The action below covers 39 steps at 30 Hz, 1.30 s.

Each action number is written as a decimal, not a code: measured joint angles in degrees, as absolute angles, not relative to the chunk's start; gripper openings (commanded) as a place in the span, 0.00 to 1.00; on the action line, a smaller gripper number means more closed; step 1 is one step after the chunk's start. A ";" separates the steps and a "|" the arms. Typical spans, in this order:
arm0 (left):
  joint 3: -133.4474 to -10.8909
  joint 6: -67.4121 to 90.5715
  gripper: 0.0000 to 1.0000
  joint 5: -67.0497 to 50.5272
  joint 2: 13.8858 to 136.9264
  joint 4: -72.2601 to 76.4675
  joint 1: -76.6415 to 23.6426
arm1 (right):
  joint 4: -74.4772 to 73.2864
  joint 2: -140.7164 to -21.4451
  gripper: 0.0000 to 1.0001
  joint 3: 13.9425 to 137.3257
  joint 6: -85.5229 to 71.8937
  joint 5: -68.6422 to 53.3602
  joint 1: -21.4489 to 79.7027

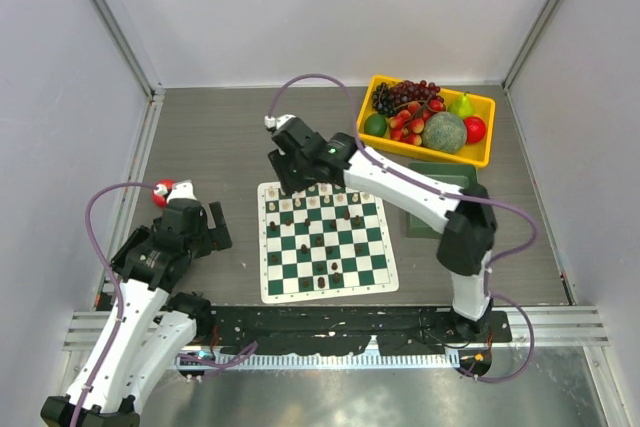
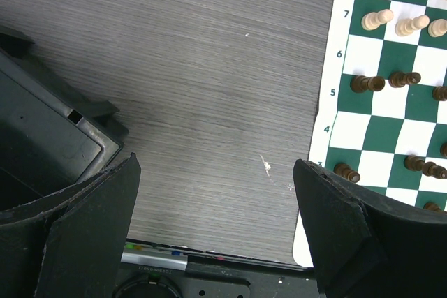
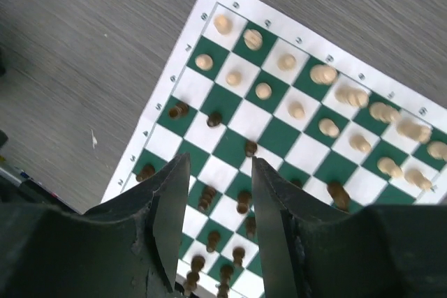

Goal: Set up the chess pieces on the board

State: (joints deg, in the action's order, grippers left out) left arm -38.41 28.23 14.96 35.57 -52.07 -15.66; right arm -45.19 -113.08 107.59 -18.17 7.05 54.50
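Note:
The green and white board (image 1: 266,247) lies in the middle of the table. Cream chess pieces (image 3: 263,91) stand in its two far rows, and dark chess pieces (image 3: 243,202) are scattered over the middle and near squares. My right gripper (image 3: 220,193) hovers over the board's left part, open, with nothing between its fingers. In the top view it is at the board's far-left corner (image 1: 295,182). My left gripper (image 2: 216,200) is wide open over bare table, left of the board (image 2: 328,102), and holds nothing.
A yellow bin (image 1: 487,132) full of toy fruit stands at the back right. A plain green bin (image 1: 445,179) sits in front of it, partly hidden by the right arm. In the left wrist view a dark block (image 2: 56,137) lies left of the gripper.

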 measured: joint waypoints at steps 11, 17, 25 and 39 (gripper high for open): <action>-38.41 28.23 0.99 14.96 35.64 -52.07 -15.66 | -40.62 -98.67 0.48 77.62 -23.33 8.93 53.12; -38.39 28.23 0.99 14.90 34.37 -52.05 -15.66 | -40.10 -92.77 0.48 70.37 -25.93 10.76 52.75; -38.41 28.23 0.99 14.96 34.26 -52.12 -15.66 | -36.84 -84.71 0.48 63.75 -25.87 13.96 48.62; -38.13 28.25 0.99 14.74 30.09 -51.48 -15.66 | -31.40 -84.77 0.48 57.98 -24.10 13.34 45.08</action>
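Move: The lone dark piece near the board's right edge is roughly 18 cm to the right of the right hand, 5 cm back and 14 cm below it. A second dark piece stands about 3 cm left of it and 3 cm farther out, another 4 cm left of that and 3 cm nearer, and a pale pawn about 8 cm straight beyond the lone one. From the left hand the lone piece lies some 40 cm right, 6 cm ahead and 9 cm lower. The lone dark piece is approached by the empty right hand, which leaves the far left corner and swings some 18 cm right, a little back, and about 8 cm down over the board, rising briefly midway. The wrist turns nearly 20 degrees clockwise, and the half-open fingers keep their gap, ending just above the piece. The left hand only lifts a centimetre or two. ##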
